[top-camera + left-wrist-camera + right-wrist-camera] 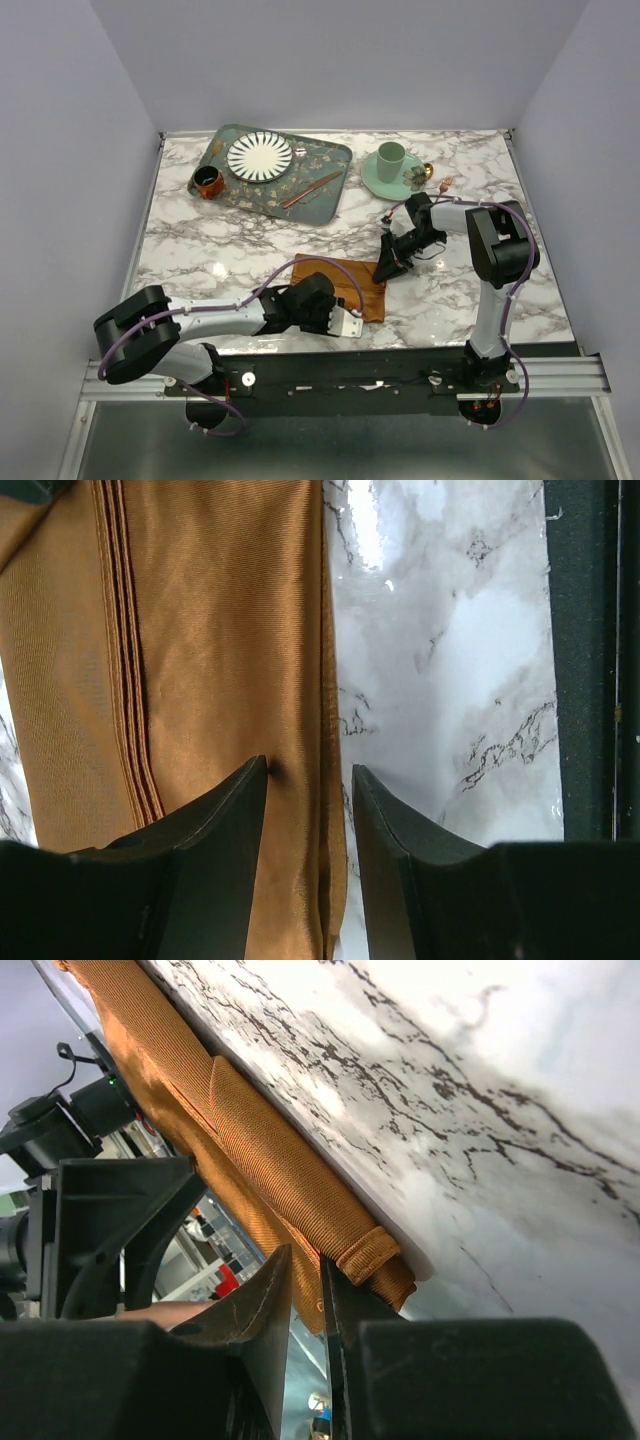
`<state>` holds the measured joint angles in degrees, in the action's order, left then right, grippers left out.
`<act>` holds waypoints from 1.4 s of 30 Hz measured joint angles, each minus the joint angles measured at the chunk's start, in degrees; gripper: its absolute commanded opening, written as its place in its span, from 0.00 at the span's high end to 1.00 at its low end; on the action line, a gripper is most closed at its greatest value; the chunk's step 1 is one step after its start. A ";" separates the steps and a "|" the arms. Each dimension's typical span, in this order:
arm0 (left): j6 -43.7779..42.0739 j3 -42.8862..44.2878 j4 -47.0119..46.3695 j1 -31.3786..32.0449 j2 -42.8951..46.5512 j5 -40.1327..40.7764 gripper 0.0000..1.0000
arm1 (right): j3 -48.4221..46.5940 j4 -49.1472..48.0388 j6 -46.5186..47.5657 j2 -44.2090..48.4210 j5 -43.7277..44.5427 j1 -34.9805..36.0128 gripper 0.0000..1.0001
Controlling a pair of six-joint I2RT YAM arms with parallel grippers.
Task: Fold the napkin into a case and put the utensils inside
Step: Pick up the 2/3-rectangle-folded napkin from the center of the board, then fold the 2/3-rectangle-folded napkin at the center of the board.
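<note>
The rust-orange napkin (348,280) lies partly folded, in layers, on the marble near the front edge. My left gripper (352,320) is open, and its jaws straddle the napkin's near edge (310,770), with cloth (220,630) under the left finger. My right gripper (383,272) is at the napkin's right far corner and is shut on a layer of the cloth (320,1270). The rolled hem (270,1160) lies beside it. A copper utensil (312,189) lies on the green tray. A fork (443,184) and a spoon (428,171) lie by the saucer.
The patterned green tray (225,140) at the back left holds a striped plate (260,156). An orange-and-black cup (207,182) stands at its left corner. A green mug (390,156) stands on a saucer at the back right. The table's black front edge (585,680) is close to my left gripper.
</note>
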<state>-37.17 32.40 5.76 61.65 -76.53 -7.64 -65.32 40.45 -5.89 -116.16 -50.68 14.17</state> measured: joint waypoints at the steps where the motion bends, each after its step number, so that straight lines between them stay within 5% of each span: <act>1: -0.22 -0.22 -0.33 0.66 0.00 0.44 0.50 | 0.00 0.00 0.00 0.00 0.02 0.00 0.74; 9: -1.90 0.15 -1.22 2.99 -2.01 2.40 0.64 | -0.04 0.09 0.42 0.00 0.04 0.00 0.75; 17: -3.37 2.89 0.90 2.97 -4.85 2.47 1.00 | -0.20 0.44 1.38 -0.09 0.04 0.00 0.75; 29: -1.77 17.97 15.61 -6.01 -9.90 -9.60 1.00 | -0.57 1.51 2.78 -0.09 0.42 0.00 0.75; 42: -1.62 44.24 38.16 -22.08 -29.38 -31.30 1.00 | -2.16 3.26 4.04 -0.92 1.01 0.00 0.75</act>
<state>-38.79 76.64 43.92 39.57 -105.91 -38.94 -67.48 43.70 -1.85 -117.08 -49.67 14.17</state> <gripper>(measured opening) 0.012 0.245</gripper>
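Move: The napkin lies flat. Its near edge is right under the left hand's half-open, straddling fingers; its middle is about 7 cm ahead, 3 cm to the right and 2 cm below. The right gripper sits on the napkin's right edge, roughly 10 cm ahead and 13 cm to the right of the left hand. The table's front edge is some 6 cm back. From the right hand, the napkin's middle lies about 10 cm left and 3 cm back. Down barely a centimetre goes the left hand, shutting its fingers fully on the napkin's near edge; then it lifts and swings forward over the napkin, ending about 8 cm ahead of where it began, 4 cm higher and 3 cm farther right. As it travels, the wrist tips some 35 degrees, fingertips swinging back towards the base. The right hand stays put, still on the napkin's right edge. ##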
